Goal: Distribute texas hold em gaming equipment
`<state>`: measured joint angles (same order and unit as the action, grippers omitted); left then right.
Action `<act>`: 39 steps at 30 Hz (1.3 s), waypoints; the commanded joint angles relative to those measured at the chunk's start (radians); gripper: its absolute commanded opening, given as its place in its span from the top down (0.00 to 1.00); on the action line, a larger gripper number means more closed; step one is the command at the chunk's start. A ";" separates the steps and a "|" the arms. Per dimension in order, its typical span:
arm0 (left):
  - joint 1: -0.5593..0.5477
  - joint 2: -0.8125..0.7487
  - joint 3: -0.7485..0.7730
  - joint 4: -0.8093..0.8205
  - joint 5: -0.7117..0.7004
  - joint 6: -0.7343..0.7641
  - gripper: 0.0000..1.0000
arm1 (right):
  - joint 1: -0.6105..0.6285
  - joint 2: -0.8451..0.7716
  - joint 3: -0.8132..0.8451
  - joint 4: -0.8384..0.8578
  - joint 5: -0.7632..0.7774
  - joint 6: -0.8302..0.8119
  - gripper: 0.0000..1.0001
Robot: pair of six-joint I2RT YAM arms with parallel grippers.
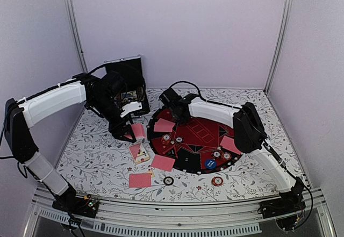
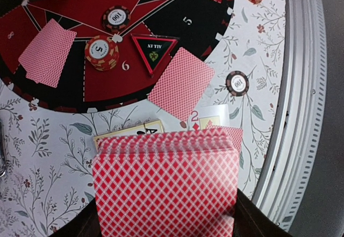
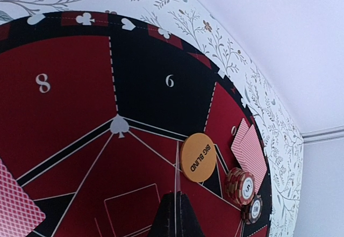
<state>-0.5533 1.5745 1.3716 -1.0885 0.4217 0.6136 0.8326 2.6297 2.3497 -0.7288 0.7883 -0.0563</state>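
Observation:
My left gripper (image 2: 166,223) is shut on the pink-red-backed deck (image 2: 166,186). It hovers over the table left of the mat; in the top view the left gripper (image 1: 129,132) shows there. Below the deck lie face-up cards (image 2: 129,132). My right gripper (image 3: 177,199) is shut on a single card (image 3: 177,167) seen edge-on, low over the mat's far left part, where the top view shows the right gripper (image 1: 173,116). Single cards (image 2: 181,84) and chips (image 2: 102,51) lie on the mat. An orange "big blind" disc (image 3: 198,157) sits near a chip stack (image 3: 240,186).
The round black-and-red mat (image 1: 196,140) fills the table's middle. An open black case (image 1: 128,81) stands at the back left. Loose cards (image 1: 140,180) and two chips (image 1: 169,180) (image 1: 217,181) lie near the front edge. A blue disc (image 1: 210,163) rests on the mat's near rim.

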 commanded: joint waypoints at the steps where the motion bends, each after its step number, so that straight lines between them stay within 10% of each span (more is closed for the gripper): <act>1: 0.013 -0.021 0.004 -0.008 0.021 0.010 1.00 | -0.008 0.057 0.019 0.051 0.097 -0.066 1.00; 10: 0.018 -0.016 0.012 -0.013 0.021 0.015 1.00 | -0.009 0.091 0.013 0.073 0.098 -0.113 0.98; 23: 0.018 -0.008 0.017 -0.016 0.025 0.012 1.00 | -0.010 0.030 -0.043 0.026 -0.171 0.047 0.35; 39: 0.018 -0.013 0.013 -0.018 0.033 0.012 1.00 | -0.157 -0.156 -0.170 0.014 -0.772 0.304 0.14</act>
<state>-0.5449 1.5745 1.3716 -1.0977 0.4339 0.6178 0.7166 2.5534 2.2265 -0.7017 0.2443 0.1574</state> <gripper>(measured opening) 0.659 0.840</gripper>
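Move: The right hand holds a card; its spot on the mat lies roughly 3 cm ahead, 2 cm right and 5 cm below. The big blind chip is some 8 cm ahead and 5 cm right, the nearest pink card about 9 cm left, level with the hand, the 100 chip about 7 cm back and 2 cm left. From the left hand, still gripping the deck, that spot lies some 27 cm ahead, 22 cm right. The right hand lowers its card about 3.5 cm, opens wide to release it, then tilts some 30 degrees. ##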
